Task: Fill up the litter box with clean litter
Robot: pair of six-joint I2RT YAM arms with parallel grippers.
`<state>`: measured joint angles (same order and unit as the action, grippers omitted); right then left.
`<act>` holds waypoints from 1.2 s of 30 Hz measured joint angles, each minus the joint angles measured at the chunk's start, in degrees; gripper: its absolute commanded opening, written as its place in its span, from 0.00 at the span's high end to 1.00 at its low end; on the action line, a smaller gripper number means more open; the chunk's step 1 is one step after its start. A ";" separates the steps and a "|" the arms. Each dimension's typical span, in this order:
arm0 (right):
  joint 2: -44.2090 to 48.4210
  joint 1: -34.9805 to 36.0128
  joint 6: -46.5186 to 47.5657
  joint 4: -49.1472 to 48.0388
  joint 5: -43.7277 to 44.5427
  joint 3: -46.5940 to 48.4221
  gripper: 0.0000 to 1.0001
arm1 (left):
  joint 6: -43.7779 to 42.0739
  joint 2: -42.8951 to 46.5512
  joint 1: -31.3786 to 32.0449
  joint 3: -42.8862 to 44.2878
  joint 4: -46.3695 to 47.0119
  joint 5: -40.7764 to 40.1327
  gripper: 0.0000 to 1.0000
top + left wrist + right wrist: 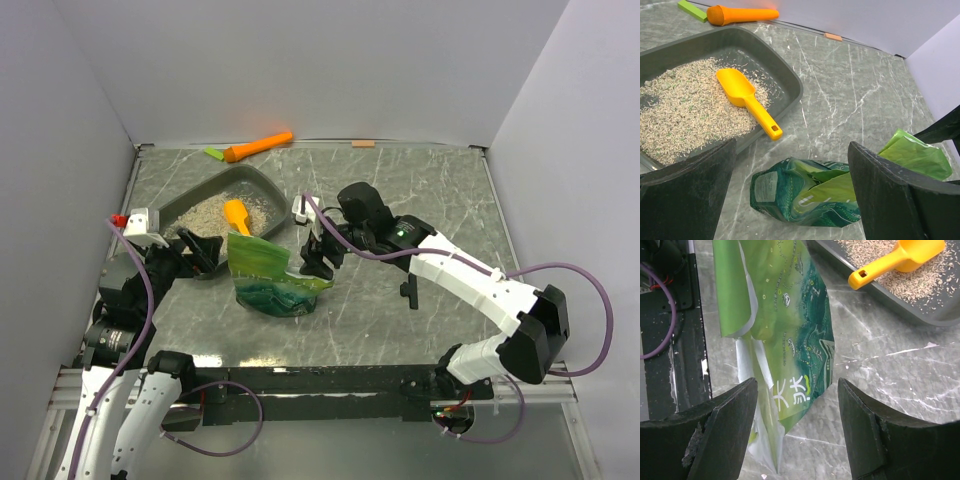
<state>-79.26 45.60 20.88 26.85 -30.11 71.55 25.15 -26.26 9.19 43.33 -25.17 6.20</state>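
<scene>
The dark grey litter box point(262, 183) sits at the back left with a layer of beige clean litter point(205, 213) and a small orange scoop point(237, 215) in it. A crumpled green bag point(268, 280) lies on the table just in front of the box. My left gripper point(200, 252) hovers open by the box's near corner, left of the bag. In the left wrist view the bag point(805, 192) lies beyond the wide-apart fingers point(690, 195). My right gripper point(797, 385) stands open over the bag's point(785, 315) right end, touching nothing.
An orange carrot-shaped toy point(258, 146) and a green strip point(214, 154) lie by the back wall, with a small tan tag point(363, 144) further right. White walls close in three sides. The dark base rail point(320, 380) runs along the near edge.
</scene>
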 measured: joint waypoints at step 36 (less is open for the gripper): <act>-12.04 2.56 -2.38 5.79 6.54 8.46 1.00 | 0.00 -0.13 0.00 0.00 0.00 0.00 0.03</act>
<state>-91.31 48.16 18.50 32.64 -23.57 80.01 25.15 -26.39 9.19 43.33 -25.17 6.20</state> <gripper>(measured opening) 0.153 0.968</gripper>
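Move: Just beyond the right fingertips lies the litter bag, its middle about 9 cm to the hand's left, 1 cm back and 10 cm below, its mouth rim reaching up towards the open fingers. The yellow scoop is some 15 cm ahead, 17 cm left and 15 cm down; the litter box's middle sits about 15 cm ahead, 21 cm left and 17 cm down. From the left hand the litter bag is roughly level ahead, 11 cm to the right and 16 cm below. Sinking over the litter bag's right-hand upper edge, the right hand drops about 4 cm and draws 2 cm back, then swings forward about 4 cm, easing left by some 2 cm overall, its fingers tipping roughly 10 degrees further down. Late in that forward swing the fingers close from well open to nearly shut and pinch the bag's mouth rim. ##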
